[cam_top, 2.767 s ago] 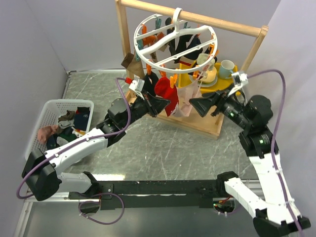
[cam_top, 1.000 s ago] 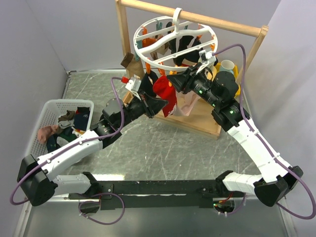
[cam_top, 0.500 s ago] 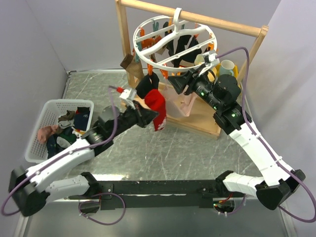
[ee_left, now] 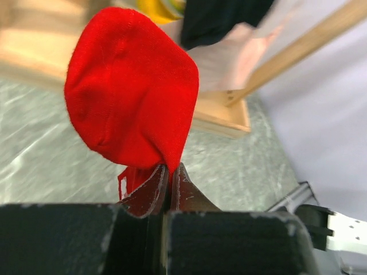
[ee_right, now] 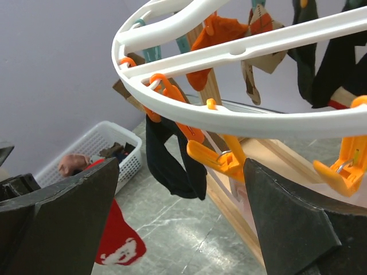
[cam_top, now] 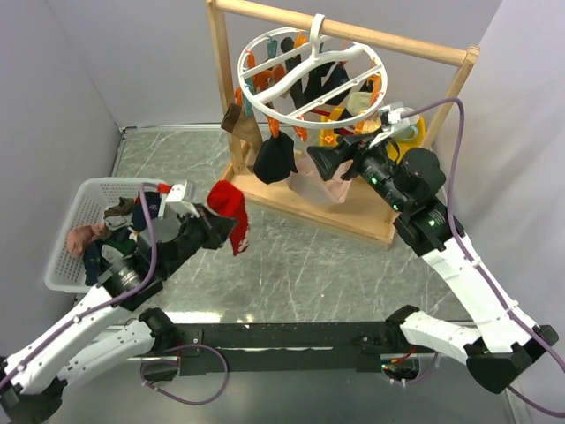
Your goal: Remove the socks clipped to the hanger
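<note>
The white ring hanger [cam_top: 309, 75] hangs by its hook from the wooden rail, with orange and teal clips and several socks on it. A black sock [cam_top: 274, 157] and a pale pink sock [cam_top: 311, 181] dangle at its near side. My left gripper [ee_left: 170, 169] is shut on a red sock [ee_left: 132, 97], which hangs free of the hanger above the table [cam_top: 231, 212], right of the basket. My right gripper [cam_top: 322, 163] is open just below the ring [ee_right: 258, 123]. An empty orange clip [ee_right: 221, 157] and the black sock [ee_right: 172, 166] sit ahead between its fingers.
A white basket [cam_top: 79, 199] with several socks in it stands at the left wall. The light wooden frame [cam_top: 353, 35] holds the hanger, and its base board [cam_top: 353, 221] lies on the table. A yellow dish [cam_top: 415, 137] sits behind the right arm.
The red sock came off its clip; my left arm carried it down and left toward the basket. My right gripper is open as before and moved to the left, toward the ring.
</note>
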Robot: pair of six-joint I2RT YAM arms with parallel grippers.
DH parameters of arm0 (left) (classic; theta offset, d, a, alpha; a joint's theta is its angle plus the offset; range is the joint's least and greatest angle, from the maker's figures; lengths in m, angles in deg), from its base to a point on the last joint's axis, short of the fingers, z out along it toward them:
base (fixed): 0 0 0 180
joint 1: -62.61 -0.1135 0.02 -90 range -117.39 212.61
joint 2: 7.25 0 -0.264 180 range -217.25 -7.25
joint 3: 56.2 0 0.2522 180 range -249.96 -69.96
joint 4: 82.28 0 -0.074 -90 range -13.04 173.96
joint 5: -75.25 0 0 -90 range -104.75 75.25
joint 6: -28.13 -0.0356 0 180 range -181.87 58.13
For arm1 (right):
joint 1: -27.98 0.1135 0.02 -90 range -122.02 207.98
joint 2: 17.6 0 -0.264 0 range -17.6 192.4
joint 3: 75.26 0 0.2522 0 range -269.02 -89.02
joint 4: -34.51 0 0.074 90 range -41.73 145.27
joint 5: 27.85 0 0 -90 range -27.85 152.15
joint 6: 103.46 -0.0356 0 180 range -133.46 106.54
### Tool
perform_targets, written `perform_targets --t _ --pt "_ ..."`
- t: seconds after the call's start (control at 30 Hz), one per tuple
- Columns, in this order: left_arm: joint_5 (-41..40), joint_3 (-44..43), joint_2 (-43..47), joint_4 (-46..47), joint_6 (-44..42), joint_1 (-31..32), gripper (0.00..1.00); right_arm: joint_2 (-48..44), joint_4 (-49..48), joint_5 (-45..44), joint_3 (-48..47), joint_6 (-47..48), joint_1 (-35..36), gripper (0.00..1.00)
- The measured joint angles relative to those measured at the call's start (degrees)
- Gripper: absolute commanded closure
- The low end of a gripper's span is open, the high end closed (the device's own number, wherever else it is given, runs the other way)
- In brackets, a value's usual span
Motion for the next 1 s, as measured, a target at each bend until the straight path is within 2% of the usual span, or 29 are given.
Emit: perform_targets --t 0.17,0.37,0.6,0.8,1.0 --pt "-2.08 2.23 2.58 -4.72 1.86 -3.72 0.99 -2.86 2.51 -1.29 0.66 0.44 -0.02 0.02" --pt "-1.46 2.73 0.46 -8.9 5.9 -13.73 0.99 -8.5 6.73 -2.8 3.06 0.44 0.0 0.02" --pt "-1.42 2.19 1.03 -13.53 6.91 -23.06 0.99 -17.99 13.64 -5.2 11.3 0.2 -0.02 0.0" --pt "-7.23 -1.92 -1.6 -16.63 6.32 -27.43 0.99 -23.04 19.04 -6.47 18.1 -0.09 -0.02 0.0" --pt "-13.53 -2.38 -2.89 -17.55 7.23 -30.29 0.99 -25.86 22.1 -6.25 21.42 -1.53 -0.02 0.0"
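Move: The white basket is about 35 cm to the left hand's left, 10 cm ahead and 20 cm lower; the wooden rack's near left corner is straight ahead some 25 cm, 26 cm below. From the right hand, the hanging black sock lies about 8 cm ahead, 11 cm left and 9 cm lower, with the empty yellow clip only 4 cm ahead and 3 cm left at fingertip height. Still pinching the red sock, the left hand swings about 18 cm left towards the basket, drifting forward and sinking some 6 cm, mostly early on, while it turns roughly 45 degrees counter-clockwise and tips its fingers a little down. The empty right hand, fingers staying wide open, first draws level back and to the right from the clips, then drops well below the hanger, about 14 cm in all, tipping downward as it goes. ##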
